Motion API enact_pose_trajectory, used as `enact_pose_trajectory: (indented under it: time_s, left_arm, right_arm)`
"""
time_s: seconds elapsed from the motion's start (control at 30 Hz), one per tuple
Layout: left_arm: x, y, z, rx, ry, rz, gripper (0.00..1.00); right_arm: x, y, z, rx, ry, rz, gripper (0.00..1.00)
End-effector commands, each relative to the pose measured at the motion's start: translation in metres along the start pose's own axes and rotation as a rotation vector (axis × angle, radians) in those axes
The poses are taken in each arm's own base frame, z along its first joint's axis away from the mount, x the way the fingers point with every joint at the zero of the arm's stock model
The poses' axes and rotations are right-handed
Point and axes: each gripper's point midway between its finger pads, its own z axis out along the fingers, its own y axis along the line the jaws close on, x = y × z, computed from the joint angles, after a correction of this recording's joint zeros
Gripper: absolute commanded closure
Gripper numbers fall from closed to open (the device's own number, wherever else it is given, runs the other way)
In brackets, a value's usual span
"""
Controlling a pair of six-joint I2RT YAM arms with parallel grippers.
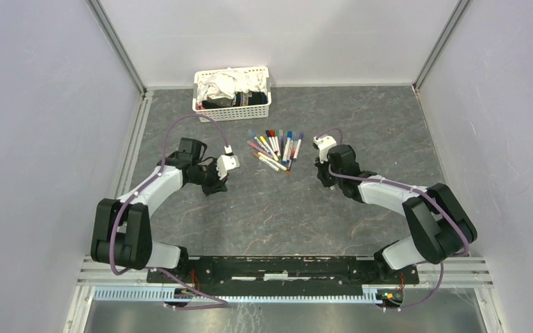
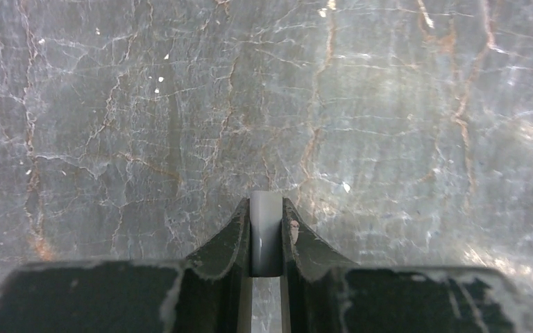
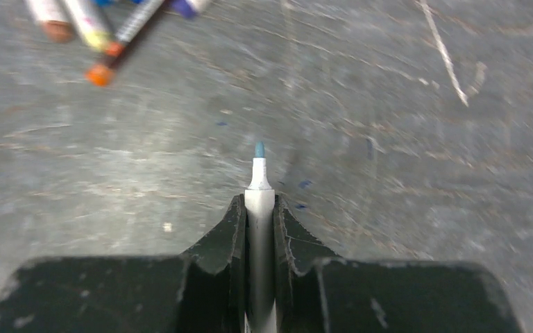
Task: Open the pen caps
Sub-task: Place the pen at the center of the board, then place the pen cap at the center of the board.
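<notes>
My left gripper [image 2: 266, 216] is shut on a short pale grey pen cap [image 2: 266, 232] that stands between its fingers, low over the bare tabletop. My right gripper [image 3: 259, 208] is shut on a white pen [image 3: 259, 236], whose uncapped blue tip [image 3: 259, 149] pokes out past the fingertips. In the top view the left gripper [image 1: 215, 184] and right gripper [image 1: 324, 177] hang apart on either side of a loose cluster of several pens [image 1: 275, 149] with coloured caps, lying fanned on the dark table. Some of those pens [image 3: 104, 35] show at the upper left of the right wrist view.
A white slotted basket [image 1: 200, 104] of cloths stands at the back, just behind the pens. Small blue ink marks [image 3: 304, 184] dot the table under the right gripper. Pale walls close in the table on three sides.
</notes>
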Motion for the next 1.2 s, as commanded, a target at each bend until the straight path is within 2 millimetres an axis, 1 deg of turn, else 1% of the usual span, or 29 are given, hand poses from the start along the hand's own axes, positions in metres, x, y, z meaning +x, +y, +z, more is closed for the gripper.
enact_pose_trajectory:
  time_s: [0.0,0.1,0.17,0.2,0.3,0.33,0.37,0.4,0.47,0.5,0.57,0.67,0.73,0.8,0.83,0.87,0.9,0.93,0.97,1.03,1.1,1.17]
  left_arm:
    - [0.000,0.034,0.015,-0.146,-0.011,-0.035,0.98]
    - [0.011,0.042,0.024,-0.177,0.017,-0.057,0.98]
    - [0.013,0.046,0.027,-0.199,0.042,-0.060,0.98]
    - [0.012,0.045,0.029,-0.197,0.045,-0.054,0.98]
    - [0.014,0.035,0.035,-0.180,0.071,-0.035,0.95]
    - [0.015,0.031,0.036,-0.171,0.083,-0.031,0.92]
    - [0.016,0.029,0.037,-0.167,0.090,-0.031,0.87]
    - [0.017,0.027,0.037,-0.160,0.094,-0.033,0.81]
    - [0.018,0.025,0.037,-0.151,0.102,-0.033,0.66]
    - [0.019,0.025,0.036,-0.150,0.106,-0.032,0.61]
    - [0.019,0.023,0.036,-0.143,0.110,-0.038,0.53]
    - [0.011,0.024,0.031,-0.143,0.101,-0.058,0.48]
    - [0.000,0.028,0.025,-0.153,0.083,-0.068,0.45]
    - [-0.013,0.030,0.018,-0.152,0.065,-0.071,0.40]
    - [-0.023,0.033,0.012,-0.158,0.050,-0.072,0.38]
    - [-0.028,0.033,0.008,-0.154,0.043,-0.082,0.35]
    - [-0.038,0.034,0.002,-0.155,0.029,-0.090,0.34]
    - [-0.051,0.038,-0.006,-0.165,0.008,-0.095,0.33]
    - [-0.063,0.041,-0.014,-0.174,-0.010,-0.101,0.27]
    - [-0.086,0.046,-0.032,-0.194,-0.044,-0.126,0.17]
    - [-0.103,0.052,-0.050,-0.216,-0.063,-0.159,0.14]
    - [-0.116,0.058,-0.067,-0.235,-0.085,-0.197,0.11]
  right_arm:
    - [-0.011,-0.049,-0.006,0.275,-0.077,0.064,1.00]
    - [-0.004,-0.049,0.002,0.280,-0.051,0.065,1.00]
    - [0.001,-0.052,0.004,0.296,-0.036,0.077,0.99]
    - [0.004,-0.052,0.004,0.296,-0.033,0.083,0.96]
    - [0.009,-0.052,0.003,0.295,-0.030,0.101,0.80]
    - [0.011,-0.052,0.002,0.294,-0.030,0.106,0.75]
    - [0.012,-0.051,0.002,0.291,-0.030,0.109,0.69]
    - [0.013,-0.051,0.001,0.289,-0.029,0.111,0.66]
    - [0.016,-0.049,0.001,0.280,-0.023,0.113,0.61]
    - [0.018,-0.049,0.001,0.273,-0.017,0.114,0.59]
    - [0.020,-0.047,0.001,0.261,-0.009,0.117,0.58]
    - [0.018,-0.046,0.000,0.251,-0.015,0.133,0.58]
    - [0.009,-0.046,-0.002,0.246,-0.033,0.138,0.58]
    - [-0.005,-0.046,-0.007,0.245,-0.062,0.138,0.59]
    - [-0.015,-0.047,-0.009,0.245,-0.079,0.139,0.58]
    - [-0.024,-0.045,-0.011,0.234,-0.098,0.137,0.58]
    - [-0.037,-0.043,-0.014,0.218,-0.127,0.132,0.57]
    - [-0.051,-0.039,-0.016,0.193,-0.156,0.123,0.56]
    - [-0.061,-0.033,-0.016,0.164,-0.176,0.113,0.54]
    - [-0.083,-0.017,-0.016,0.091,-0.213,0.087,0.53]
    - [-0.099,0.011,-0.012,-0.001,-0.226,0.030,0.52]
    - [-0.108,0.047,-0.004,-0.097,-0.213,-0.046,0.52]
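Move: My left hand holds the cap; the bare table where it goes is about 3 cm ahead, 2 cm right and 5 cm below. My right hand holds the open pen, meant for table about 2 cm ahead, 3 cm right and 3 cm down. The pile of pens is centred some 12 cm ahead and 15 cm left of my right hand, and 15 cm ahead and 17 cm right of my left. A pale scratch lies about 13 cm ahead of my right hand, 2 cm left. I set both parts down together: my left hand sinks about 4 cm while easing forward, and my right slides roughly 5 cm right and a little down, turning some 15 degrees clockwise. Both sets of fingers open, letting go of cap and pen at the table; then I lift both hands away, the left higher and forward, the right up, forward and back leftward towards the pile. ##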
